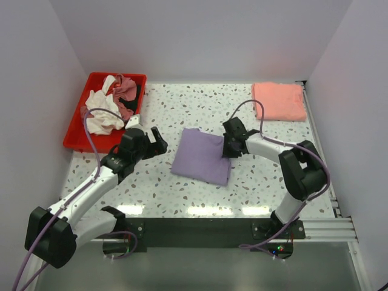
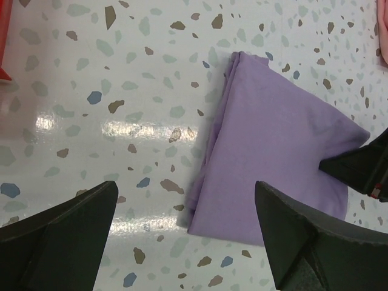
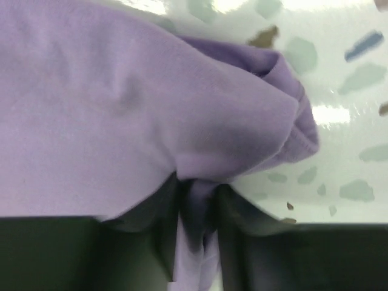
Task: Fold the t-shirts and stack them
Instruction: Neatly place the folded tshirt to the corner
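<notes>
The lavender-purple t-shirt [image 1: 202, 156] lies folded in a rough square at the middle of the table; it also shows in the left wrist view [image 2: 279, 151] and fills the right wrist view [image 3: 133, 103]. My right gripper [image 1: 228, 147] is shut on the shirt's right edge, a pinch of purple cloth between its fingers [image 3: 195, 230]. My left gripper [image 1: 156, 141] is open and empty, a little left of the shirt, above bare table [image 2: 185, 242]. A folded salmon-pink t-shirt [image 1: 279, 101] lies at the back right. White, dusty-rose and dark shirts [image 1: 111, 106] are heaped in the tray.
The red plastic tray [image 1: 77, 134] stands at the back left beside the left arm. White walls close in the table on three sides. A metal rail [image 1: 318, 151] runs along the table's right edge.
</notes>
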`<state>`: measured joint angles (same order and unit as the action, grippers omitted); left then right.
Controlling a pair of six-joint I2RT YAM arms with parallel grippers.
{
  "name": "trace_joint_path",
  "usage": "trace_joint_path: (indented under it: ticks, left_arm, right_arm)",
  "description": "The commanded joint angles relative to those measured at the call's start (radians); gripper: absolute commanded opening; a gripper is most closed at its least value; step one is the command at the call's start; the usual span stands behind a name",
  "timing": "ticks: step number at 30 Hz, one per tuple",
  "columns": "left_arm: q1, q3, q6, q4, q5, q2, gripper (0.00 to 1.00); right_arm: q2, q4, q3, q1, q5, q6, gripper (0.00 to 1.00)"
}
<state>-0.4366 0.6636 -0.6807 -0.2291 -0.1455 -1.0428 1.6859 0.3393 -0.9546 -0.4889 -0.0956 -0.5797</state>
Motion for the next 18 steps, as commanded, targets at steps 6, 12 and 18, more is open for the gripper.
trace_joint_path:
  ticks: [6, 12, 18]
  left_arm:
    - [0.004, 0.014, -0.011, -0.019, -0.057, 0.027, 1.0]
    - [0.004, 0.016, -0.003, -0.079, -0.138, 0.079, 1.0]
    - [0.004, 0.004, -0.008, -0.07, -0.147, 0.109, 1.0]
  right_arm:
    - [0.195, 0.0, -0.356, -0.01, -0.193, 0.201, 0.0]
    - [0.307, 0.076, -0.596, -0.007, -0.374, 0.421, 0.0]
    - [0.357, 0.003, -0.711, 0.018, -0.604, 0.702, 0.0]
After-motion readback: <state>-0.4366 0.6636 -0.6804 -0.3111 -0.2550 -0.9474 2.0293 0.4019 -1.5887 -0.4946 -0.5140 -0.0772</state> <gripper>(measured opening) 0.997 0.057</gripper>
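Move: The right gripper already straddles the purple t-shirt's right edge, low over the table; the shirt's middle is about 9 cm to its left and 2 cm back. The folded pink t-shirt in the far right corner is some 23 cm ahead and 18 cm to the right of this hand, about 1 cm lower. From the empty left gripper, the pink t-shirt lies roughly 25 cm ahead, 40 cm right and 13 cm below. Finish closing the right fingers on the purple t-shirt's right edge, then sweep it forward about 17 cm over the table, nearer to the pink t-shirt; rise some 8 cm, mostly in the second half, keeping the pinch. Roll the hand so its left side dips about 30 degrees as the fingers swing forward. Ease the open left gripper a couple of centimetres left, away from the shirt. ##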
